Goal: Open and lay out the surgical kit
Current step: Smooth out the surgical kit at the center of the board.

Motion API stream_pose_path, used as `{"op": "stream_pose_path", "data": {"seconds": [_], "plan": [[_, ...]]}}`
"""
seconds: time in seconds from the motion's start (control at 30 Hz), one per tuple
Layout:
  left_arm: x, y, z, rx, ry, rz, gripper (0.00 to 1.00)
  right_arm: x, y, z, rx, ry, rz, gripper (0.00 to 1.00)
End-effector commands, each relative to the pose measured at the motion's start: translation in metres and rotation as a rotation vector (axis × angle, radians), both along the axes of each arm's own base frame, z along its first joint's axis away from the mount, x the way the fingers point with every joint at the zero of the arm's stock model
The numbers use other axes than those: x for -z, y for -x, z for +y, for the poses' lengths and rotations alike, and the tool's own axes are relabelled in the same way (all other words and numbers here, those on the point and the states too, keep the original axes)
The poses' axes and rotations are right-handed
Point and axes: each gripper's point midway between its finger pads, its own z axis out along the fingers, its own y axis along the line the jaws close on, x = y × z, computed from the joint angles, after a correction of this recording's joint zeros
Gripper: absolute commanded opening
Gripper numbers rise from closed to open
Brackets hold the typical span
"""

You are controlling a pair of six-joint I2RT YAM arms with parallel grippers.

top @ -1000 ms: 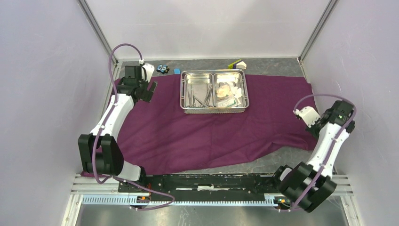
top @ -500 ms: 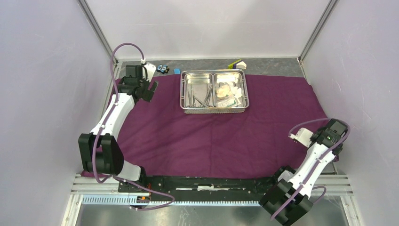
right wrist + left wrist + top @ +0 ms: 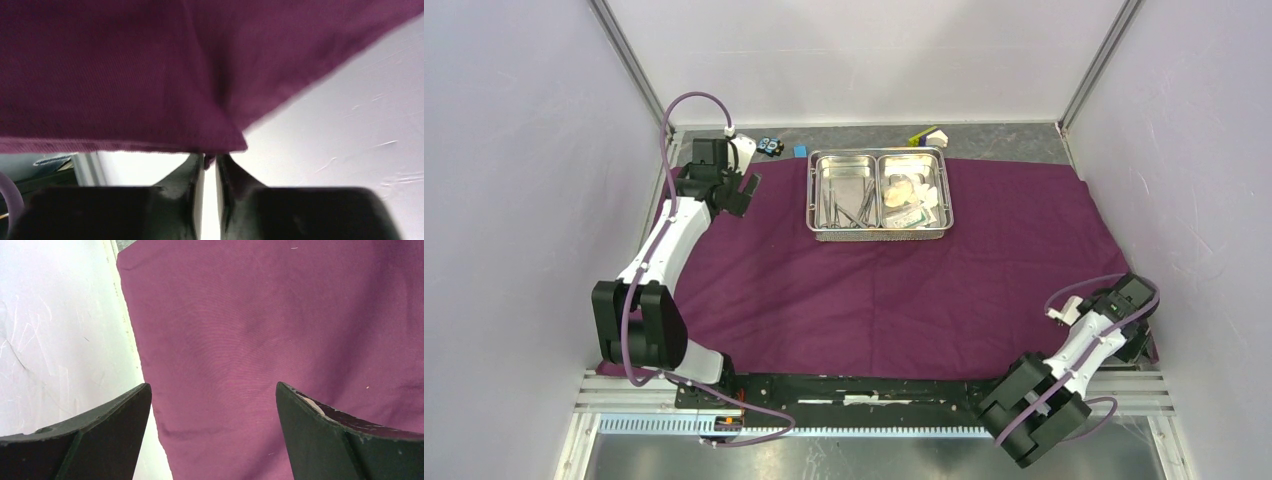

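The dark purple cloth (image 3: 874, 290) lies spread over the table. On its far part stands the steel two-compartment tray (image 3: 880, 236). Metal instruments (image 3: 844, 205) lie in the tray's left half, white packets and gauze (image 3: 911, 195) in its right half. My right gripper (image 3: 1140, 345) is low at the cloth's near right corner. In the right wrist view the right gripper (image 3: 210, 156) has only a thin gap between its fingers, and the cloth's corner tip (image 3: 209, 159) is caught between the tips. My left gripper (image 3: 746, 190) hovers wide open over the cloth's far left edge (image 3: 145, 390), holding nothing.
A small blue block (image 3: 800, 151), a dark small part (image 3: 770, 145) and a yellow-green and white piece (image 3: 924, 134) lie on the bare grey table behind the tray. White enclosure walls (image 3: 60, 340) stand close on both sides.
My right arm has swung down toward the near right with the cloth's corner, drawing that side of the cloth out flat. Its fingers have parted slightly. The left arm has stayed put.
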Motion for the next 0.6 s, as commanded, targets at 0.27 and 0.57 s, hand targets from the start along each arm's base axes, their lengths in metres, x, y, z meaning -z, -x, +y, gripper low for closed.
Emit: {"op": "stream_pose_path", "data": {"seconds": [0.27, 0.57], "plan": [[-0.017, -0.02, 0.017, -0.011, -0.135, -0.05, 1.0, -0.008, 0.007, -0.017, -0.078, 0.019, 0.069, 0.81], [-0.009, -0.029, 0.019, -0.056, -0.111, -0.033, 1.0, -0.042, -0.044, 0.013, -0.227, -0.237, -0.172, 0.87]]}}
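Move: The cloth's near-right corner is still in the right fingertips, roughly 1 cm to the right of the right hand's point and 1 cm below. The table's near-right corner lies about 3 cm back, 5 cm to the right and 6 cm down. The metal tray is some 43 cm ahead and 47 cm to the left, 3 cm lower. From the left hand, the cloth corner lies about 35 cm back, 84 cm to the right and 9 cm down. The cloth's near-right corner comes free as the right fingers, barely parted at first, open nearly wide while the hand carries on back and to the right about 2.5 cm, out to the table's corner. The right hand then turns back forward and lifts some 2.5 cm, clear of the cloth. The open left hand eases left, forward and down about 2.5 cm over the cloth's left side. ##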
